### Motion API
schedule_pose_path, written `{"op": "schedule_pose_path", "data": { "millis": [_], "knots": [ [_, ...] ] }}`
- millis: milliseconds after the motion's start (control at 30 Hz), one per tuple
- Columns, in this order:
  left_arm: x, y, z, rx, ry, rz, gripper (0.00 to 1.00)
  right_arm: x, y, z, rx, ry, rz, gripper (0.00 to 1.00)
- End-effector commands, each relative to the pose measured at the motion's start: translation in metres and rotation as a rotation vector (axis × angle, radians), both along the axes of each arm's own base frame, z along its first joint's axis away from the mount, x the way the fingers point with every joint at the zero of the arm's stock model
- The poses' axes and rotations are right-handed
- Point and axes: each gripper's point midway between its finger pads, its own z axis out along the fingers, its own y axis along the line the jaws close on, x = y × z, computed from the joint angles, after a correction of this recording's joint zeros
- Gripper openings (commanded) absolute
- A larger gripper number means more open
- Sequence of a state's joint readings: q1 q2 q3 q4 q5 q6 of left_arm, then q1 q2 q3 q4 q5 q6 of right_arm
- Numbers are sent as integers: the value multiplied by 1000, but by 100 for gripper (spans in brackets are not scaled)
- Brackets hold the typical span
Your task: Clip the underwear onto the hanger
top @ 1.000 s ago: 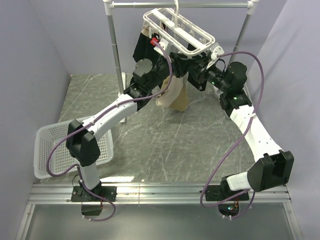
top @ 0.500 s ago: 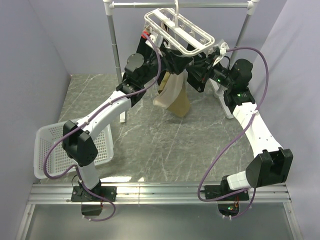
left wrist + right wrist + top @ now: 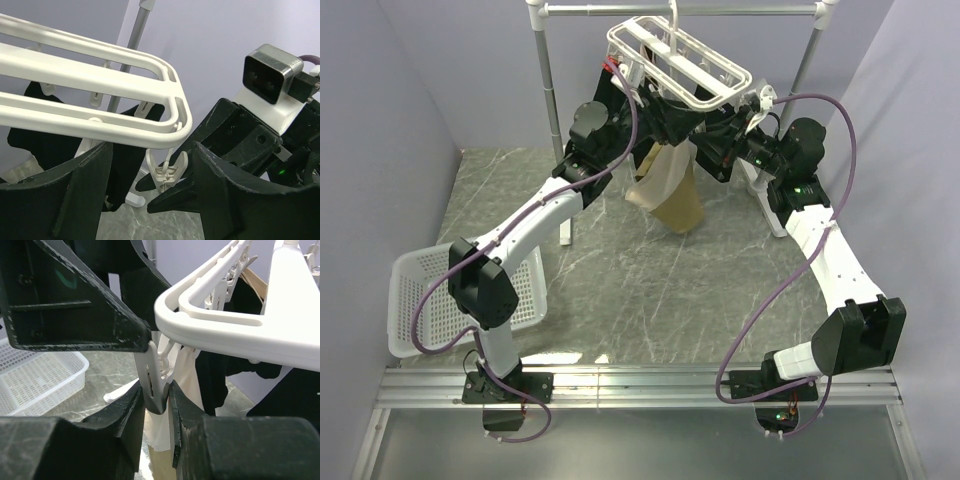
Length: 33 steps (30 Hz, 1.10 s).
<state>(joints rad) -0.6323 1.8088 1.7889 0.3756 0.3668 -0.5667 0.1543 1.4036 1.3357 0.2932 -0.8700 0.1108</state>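
The white hanger (image 3: 725, 68) hangs from the rack's top bar, also in the left wrist view (image 3: 100, 80) and the right wrist view (image 3: 225, 325). The tan underwear (image 3: 670, 195) dangles under its near edge; its top is hidden behind both grippers. My right gripper (image 3: 157, 395) (image 3: 705, 140) is shut on a small white clip (image 3: 152, 375) under the frame corner, with the pale fabric (image 3: 186, 371) hanging just behind. My left gripper (image 3: 150, 170) (image 3: 655, 115) stands open on the opposite side of that clip (image 3: 170, 172), touching nothing.
Black garments (image 3: 30, 130) (image 3: 215, 370) hang from other clips on the frame. The grey-white pole rack (image 3: 548, 90) stands behind. A white mesh basket (image 3: 420, 300) (image 3: 35, 375) sits at the table's left edge. Both wrists crowd under the frame.
My left gripper has opened. The underwear stays hanging under the frame, shifted slightly right. The right gripper keeps its hold on the clip.
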Motion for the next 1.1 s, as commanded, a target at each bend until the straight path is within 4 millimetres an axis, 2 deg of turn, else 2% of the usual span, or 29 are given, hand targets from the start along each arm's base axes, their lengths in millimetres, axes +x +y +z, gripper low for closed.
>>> {"op": "schedule_pose_path", "data": {
  "millis": [0, 133, 300, 567, 800, 933, 1067],
  "knots": [
    [-9, 1, 22, -39, -25, -39, 69, -7, 0, 26, 12, -78, 13, 0],
    [-17, -3, 15, -41, -3, -86, 66, -5, -1, 26, 13, -78, 9, 0],
    [-27, -2, 15, -57, -23, -111, 61, -5, 0, 23, 6, -72, 9, 0],
    [-21, -6, 19, -57, -28, -98, 53, -7, 1, 22, -2, -75, 14, 0],
    [-18, -10, 21, -57, -35, -102, 51, -9, 2, 20, -10, -76, 22, 0],
    [-19, -13, 22, -57, -30, -112, 43, -10, 2, 21, -13, -77, 20, 0],
    [-16, -14, 18, -55, -8, -115, 47, -11, 2, 22, -10, -82, 17, 0]
  ]
}}
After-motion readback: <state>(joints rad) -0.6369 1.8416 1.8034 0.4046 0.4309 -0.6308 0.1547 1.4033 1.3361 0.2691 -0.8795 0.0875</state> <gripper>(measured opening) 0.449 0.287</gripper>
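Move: The corner clip, its two ears spread, sits between the open left fingertips, about 2 cm to the left hand's right and about level with it. The hanger's near corner is roughly 4 cm above that hand and 2 cm to its right; the underwear hangs some 14 cm below, 4 cm to the left and 2 cm back. From the right hand, already pinching the waistband at the clip's jaw, the clip's middle is 1 cm ahead, 1 cm left and 2 cm above. The left hand eases about 1.5 cm to the right and 1 cm back to centre its fingertips on the corner clip, dipping a good centimetre midway and mostly coming back up, while it turns some 5 degrees clockwise and its fingers close by about a third of their opening until they stand right beside the two ears. The right hand stays in place, keeping its pinch on the underwear's waistband under the hanger corner, right at the clip's jaw. ##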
